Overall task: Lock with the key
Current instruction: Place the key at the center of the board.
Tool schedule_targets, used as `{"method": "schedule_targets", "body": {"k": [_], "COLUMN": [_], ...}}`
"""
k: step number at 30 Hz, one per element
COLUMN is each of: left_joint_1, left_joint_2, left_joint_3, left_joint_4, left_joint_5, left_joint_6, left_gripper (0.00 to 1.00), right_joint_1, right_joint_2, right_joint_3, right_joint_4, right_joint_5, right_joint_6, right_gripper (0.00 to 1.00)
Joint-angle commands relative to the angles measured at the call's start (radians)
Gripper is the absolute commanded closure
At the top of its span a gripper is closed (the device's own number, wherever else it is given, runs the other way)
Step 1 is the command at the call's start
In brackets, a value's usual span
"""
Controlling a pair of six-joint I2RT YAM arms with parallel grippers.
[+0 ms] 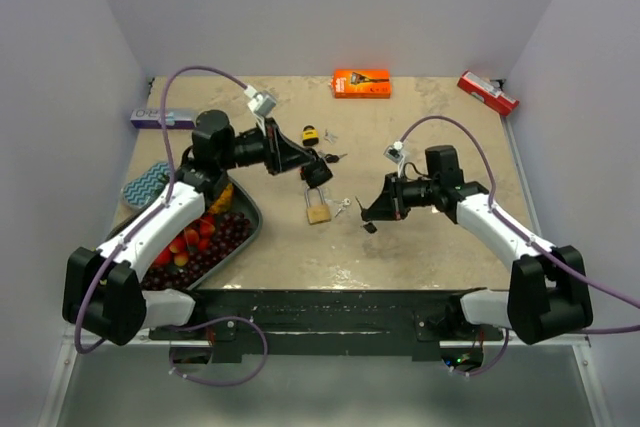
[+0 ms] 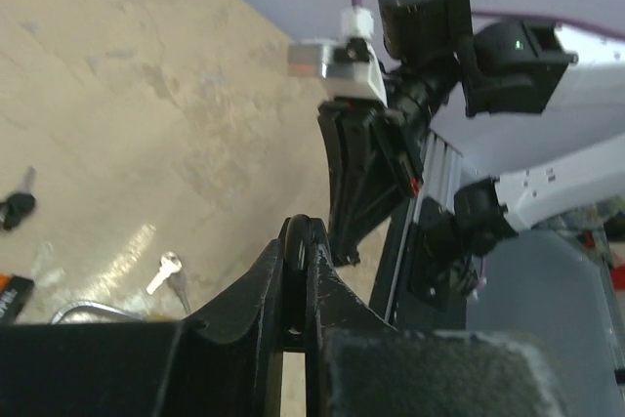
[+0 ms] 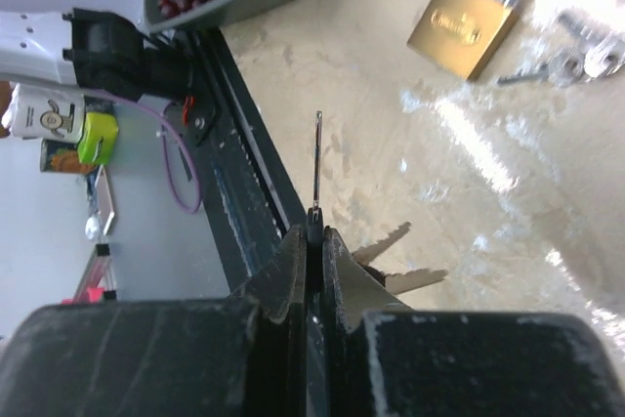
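Observation:
A brass padlock [image 1: 319, 213] [image 3: 459, 26] lies flat on the table, its silver shackle [image 1: 316, 193] pointing towards the left arm. My right gripper [image 1: 372, 217] [image 3: 314, 236] hovers right of the padlock, shut on the black head of a key [image 3: 317, 158]. The thin blade sticks straight out past the fingertips, apart from the padlock. My left gripper [image 1: 318, 177] [image 2: 298, 241] is high above the table, beyond the shackle's far end, shut on a small black rounded thing I cannot identify. The curved shackle [image 2: 88, 310] shows to its lower left.
Loose silver keys [image 1: 342, 206] [image 2: 166, 271] lie right of the padlock, black-headed keys [image 1: 332, 159] and a small yellow-black lock [image 1: 310, 134] behind it. A grey tray [image 1: 252, 217] of fruit stands front left, beside a blue sponge [image 1: 145, 185]. An orange box [image 1: 361, 83] and a red item [image 1: 488, 93] sit at the back.

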Motion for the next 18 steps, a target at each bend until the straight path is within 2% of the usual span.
{"method": "schedule_targets", "body": {"k": [1,7,10,12,18], "left_joint_1": [-0.065,-0.128,-0.140,-0.146,-0.165], "left_joint_2": [-0.062,-0.115,-0.085,-0.038,0.042], "left_joint_3": [-0.070,-0.274,-0.308,-0.315,-0.339], "left_joint_4": [-0.247,-0.206,-0.206,-0.187,-0.123], "left_joint_5": [0.053,0.022,0.014,0.017,0.031], "left_joint_6": [0.207,0.145,0.142,0.142,0.143], "left_gripper": [1.00,1.00,1.00,1.00,1.00], "right_joint_1": [0.050,0.149,0.169,0.173,0.206], "right_joint_2": [-0.002,-0.043,-0.042,-0.014,0.156], "right_joint_3": [-0.056,-0.156,-0.181,-0.190,-0.164], "right_joint_4": [0.027,0.211,0.254,0.267,0.375], "right_joint_5": [0.020,0.103,0.160,0.194,0.146], "right_joint_6": [0.046,0.182,0.222,0.240,0.273], "right_gripper": [1.00,1.00,1.00,1.00,1.00]}}
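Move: The right hand holds the key, shaft pointing up; its likely spot, bare table, is about 4 cm back, 4 cm left and 14 cm below. The brass padlock lies roughly 10 cm left and 4 cm ahead, its keys 5 cm left and 4 cm ahead. The left hand's black padlock has bare table 11 cm back and 28 cm below; from that hand the brass padlock lies 4 cm back and 3 cm right, the orange one 5 cm ahead. Both grippers keep their pinch, the left on the black padlock and the right on its key, and sink together towards the bare table nearer the base than the brass padlock. The left drops some 18 cm while drawing back 10 cm, its back travel ending before its descent, and tips its fingers down roughly 25 degrees. The right eases down 6 cm, back and to the left, then creeps slightly forward. ##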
